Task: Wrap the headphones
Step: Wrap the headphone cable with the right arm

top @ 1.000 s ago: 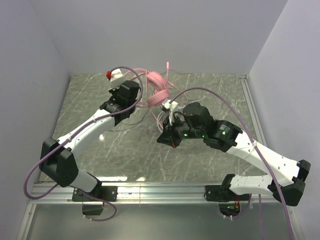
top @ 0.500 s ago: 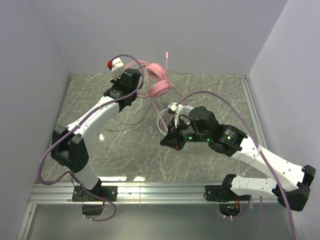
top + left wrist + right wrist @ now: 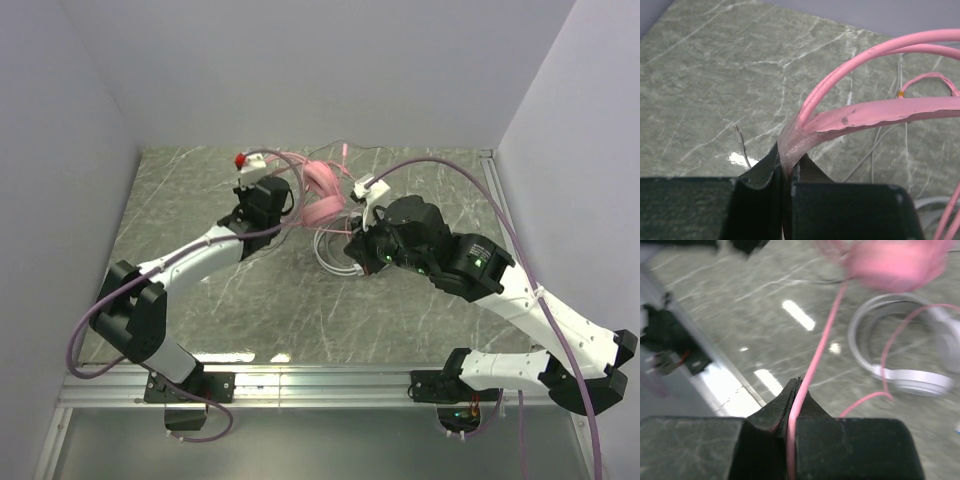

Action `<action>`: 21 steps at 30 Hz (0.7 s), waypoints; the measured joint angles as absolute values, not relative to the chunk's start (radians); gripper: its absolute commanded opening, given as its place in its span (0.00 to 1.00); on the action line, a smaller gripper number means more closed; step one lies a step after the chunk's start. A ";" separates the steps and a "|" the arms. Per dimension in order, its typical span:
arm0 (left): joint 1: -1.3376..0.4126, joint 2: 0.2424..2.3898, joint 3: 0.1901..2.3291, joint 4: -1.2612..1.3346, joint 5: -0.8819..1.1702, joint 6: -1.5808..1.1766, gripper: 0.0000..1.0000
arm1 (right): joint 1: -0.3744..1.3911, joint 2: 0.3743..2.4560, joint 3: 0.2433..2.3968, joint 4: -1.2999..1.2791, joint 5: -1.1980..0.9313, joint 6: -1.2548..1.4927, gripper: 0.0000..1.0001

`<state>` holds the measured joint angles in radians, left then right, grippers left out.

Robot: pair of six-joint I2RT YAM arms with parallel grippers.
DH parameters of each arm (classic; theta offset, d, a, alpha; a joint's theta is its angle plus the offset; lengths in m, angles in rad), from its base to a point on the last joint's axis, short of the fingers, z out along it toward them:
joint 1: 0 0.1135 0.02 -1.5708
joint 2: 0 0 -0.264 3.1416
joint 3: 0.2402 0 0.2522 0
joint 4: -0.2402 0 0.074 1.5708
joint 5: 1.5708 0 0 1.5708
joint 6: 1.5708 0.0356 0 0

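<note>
The pink headphones (image 3: 322,196) hang above the back middle of the table. My left gripper (image 3: 290,205) is shut on their pink headband (image 3: 875,112), which arches away to the right over the pink cable loops (image 3: 855,65). My right gripper (image 3: 358,252) is shut on the thin pink cable (image 3: 812,365), which runs up to the blurred pink headphones (image 3: 895,262). The white headphones (image 3: 335,250) lie flat on the marble beneath the right gripper, seen again as the white headphones (image 3: 910,375) in the right wrist view.
A thin pale cable with a metal jack plug (image 3: 740,142) trails over the marble table (image 3: 200,290) near the left gripper. Grey walls (image 3: 70,150) close in the left, back and right. An aluminium rail (image 3: 320,385) runs along the near edge.
The left gripper swung the pink headphones up toward the back wall, then right and down again. The right gripper moved up and right with the pink cable, ending over the white headphones.
</note>
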<state>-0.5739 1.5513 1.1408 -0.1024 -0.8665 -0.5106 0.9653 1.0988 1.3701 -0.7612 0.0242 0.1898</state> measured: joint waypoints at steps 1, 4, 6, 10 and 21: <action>-0.596 1.542 1.111 -0.058 -0.884 -0.472 0.00 | 0.966 1.109 1.391 -0.778 0.067 0.177 0.00; -0.657 1.520 1.045 0.071 -0.946 -0.348 0.00 | 0.967 1.132 1.420 -0.813 0.165 0.144 0.00; -0.686 1.515 1.023 0.131 -0.986 -0.275 0.00 | 0.967 1.151 1.436 -0.832 0.221 0.123 0.00; -0.723 1.492 0.991 0.176 -1.015 -0.195 0.00 | 0.958 1.192 1.456 -0.831 0.306 0.075 0.00; -0.899 1.343 0.878 0.173 -1.020 -0.119 0.00 | 0.862 1.173 1.405 -0.711 0.433 -0.051 0.00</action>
<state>-0.8986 1.3426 0.8780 0.1726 -1.0203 -0.1188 0.8616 1.1728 1.4048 -0.7113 0.4332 -0.0509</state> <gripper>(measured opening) 0.080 0.006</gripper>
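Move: From the right hand, which already pinches the pink cable, the pink ear cups to be wrapped hang about 17 cm ahead, 5 cm to its left and some 13 cm lower. The white headphones lie on the table about 15 cm ahead of that hand, 2 cm to its right and 29 cm below. From the left hand, which holds the headband, the ear cups lie roughly 18 cm to the right, 4 cm back and slightly lower. Passing from the near side of the ear cups round to their right, the right hand carries the still-pinched cable about 9 cm forward and 6 cm right, its fingers turning some 20 degrees clockwise as they level. The left hand keeps its hold on the headband and draws it some 8 cm back and 6 cm right, rising slightly while turning clockwise and rolling its left side up. ##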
